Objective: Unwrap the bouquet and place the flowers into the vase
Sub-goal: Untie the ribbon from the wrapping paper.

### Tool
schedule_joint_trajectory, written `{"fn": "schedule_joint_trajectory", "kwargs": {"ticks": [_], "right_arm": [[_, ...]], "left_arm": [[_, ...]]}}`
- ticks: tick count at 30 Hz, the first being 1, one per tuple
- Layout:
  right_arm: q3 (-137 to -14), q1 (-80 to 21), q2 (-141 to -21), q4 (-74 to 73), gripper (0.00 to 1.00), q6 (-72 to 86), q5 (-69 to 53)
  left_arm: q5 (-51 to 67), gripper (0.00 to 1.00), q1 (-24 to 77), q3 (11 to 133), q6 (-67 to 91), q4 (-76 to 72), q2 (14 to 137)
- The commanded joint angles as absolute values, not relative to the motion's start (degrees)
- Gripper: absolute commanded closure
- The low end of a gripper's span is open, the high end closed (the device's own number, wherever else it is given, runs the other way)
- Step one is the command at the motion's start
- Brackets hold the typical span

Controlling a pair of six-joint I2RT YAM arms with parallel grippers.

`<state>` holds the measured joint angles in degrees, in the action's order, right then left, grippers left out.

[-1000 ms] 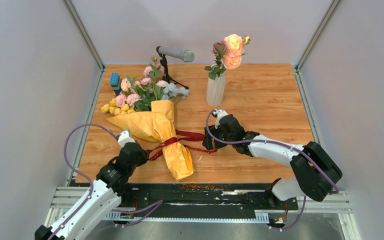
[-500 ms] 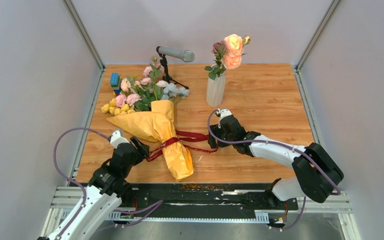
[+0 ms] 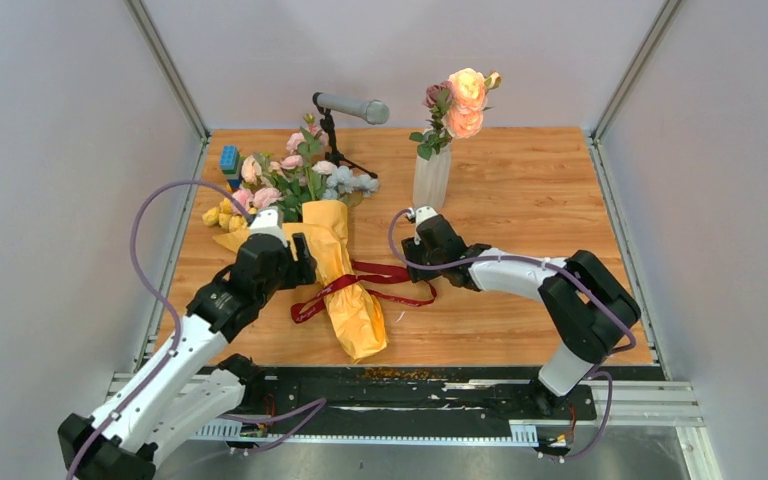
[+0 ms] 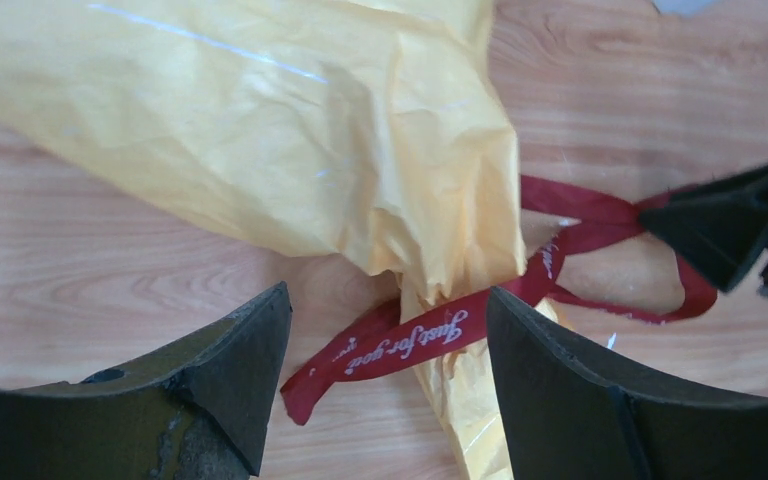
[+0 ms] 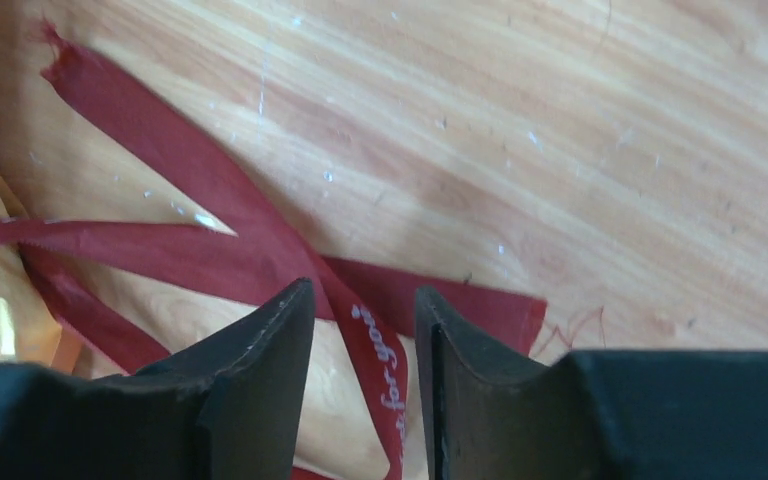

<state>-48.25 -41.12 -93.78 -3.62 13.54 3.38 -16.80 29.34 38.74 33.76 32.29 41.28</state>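
The bouquet (image 3: 345,285) lies on the table's left half in crinkled orange-yellow paper (image 4: 290,140), its flowers (image 3: 280,185) fanned out toward the back left. A dark red ribbon (image 3: 375,272) is still looped around its narrow waist, with loose tails on the wood. My left gripper (image 3: 300,262) hovers open over the paper's waist; a lettered ribbon tail (image 4: 410,340) lies below its spread fingers (image 4: 388,300). My right gripper (image 3: 410,262) is low over the ribbon's right tails. Its jaws (image 5: 363,290) stand narrowly apart with a ribbon strand (image 5: 380,350) between them. The ribbed white vase (image 3: 431,180) holds peach roses (image 3: 465,100).
A black stand with a grey microphone (image 3: 352,107) rises behind the flowers. A small blue block (image 3: 229,158) sits at the back left. Metal rails edge the table on both sides. The right gripper's dark tip (image 4: 740,230) shows in the left wrist view.
My left gripper opened, let go of the ribbon end and swung up over the paper. My right gripper slid slightly back, its jaws narrowing around a ribbon strand.
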Motion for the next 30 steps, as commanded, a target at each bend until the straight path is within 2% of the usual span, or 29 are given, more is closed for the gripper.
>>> {"fn": "schedule_joint_trajectory", "kwargs": {"ticks": [1,4,6,10,14,20,27,30], "right_arm": [[-53.1,-41.4,-97.0,-1.8,0.66,11.2,3.3],[-52.9,-41.4,-96.6,-2.2,0.91,11.4,4.0],[-52.0,-41.4,-95.1,-2.6,1.00,12.2,4.9],[-49.1,-41.1,-89.7,-4.7,1.00,14.3,8.4],[-45.3,-39.8,-82.1,-9.3,1.00,19.0,17.0],[-39.0,-37.3,-70.3,-14.9,1.00,23.5,24.1],[-34.0,-36.7,-62.1,-17.3,1.00,25.8,25.7],[-33.1,-36.6,-60.6,-17.7,1.00,26.3,25.5]], "left_arm": [[-11.8,0.21,33.6,41.6,24.8,24.2,45.8],[-10.5,0.21,38.3,43.6,21.7,21.8,50.4],[-9.7,0.21,41.1,44.9,19.7,19.7,54.1],[-8.1,0.20,46.1,47.2,15.9,15.1,61.0],[-5.7,0.20,48.8,48.6,13.0,10.2,69.0],[-7.9,0.18,52.2,52.2,8.0,7.6,79.5],[-14.3,0.17,54.1,59.1,3.3,12.0,92.2],[-16.5,0.22,54.1,59.2,4.3,11.9,94.7]]}}
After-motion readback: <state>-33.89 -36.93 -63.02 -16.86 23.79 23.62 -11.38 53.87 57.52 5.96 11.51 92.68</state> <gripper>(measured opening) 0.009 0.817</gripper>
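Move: The right hand hovers with half-open fingers just over the looped ribbon tail, which lies about 1 cm ahead, 1 cm to its left and 2 cm below. The band around the wrapping is some 15 cm to the left of that hand and 2 cm back. From the left hand, the ribbon tails right of the bundle lie about 19 cm right, 4 cm ahead and 15 cm below; the band around the wrapping is about 10 cm right, 3 cm ahead and 13 cm below, and the wrapped stem end some 13 cm right and 6 cm back. Rightward about 21 cm, the left hand sweeps open-fingered over the wrapped bundle to the ribbon tails, turning some 45 degrees clockwise and sinking through the second half. Meanwhile the right hand eases forward-left, shuts its fingers on the ribbon tail, then draws it right and up, slightly back, turning clockwise. ##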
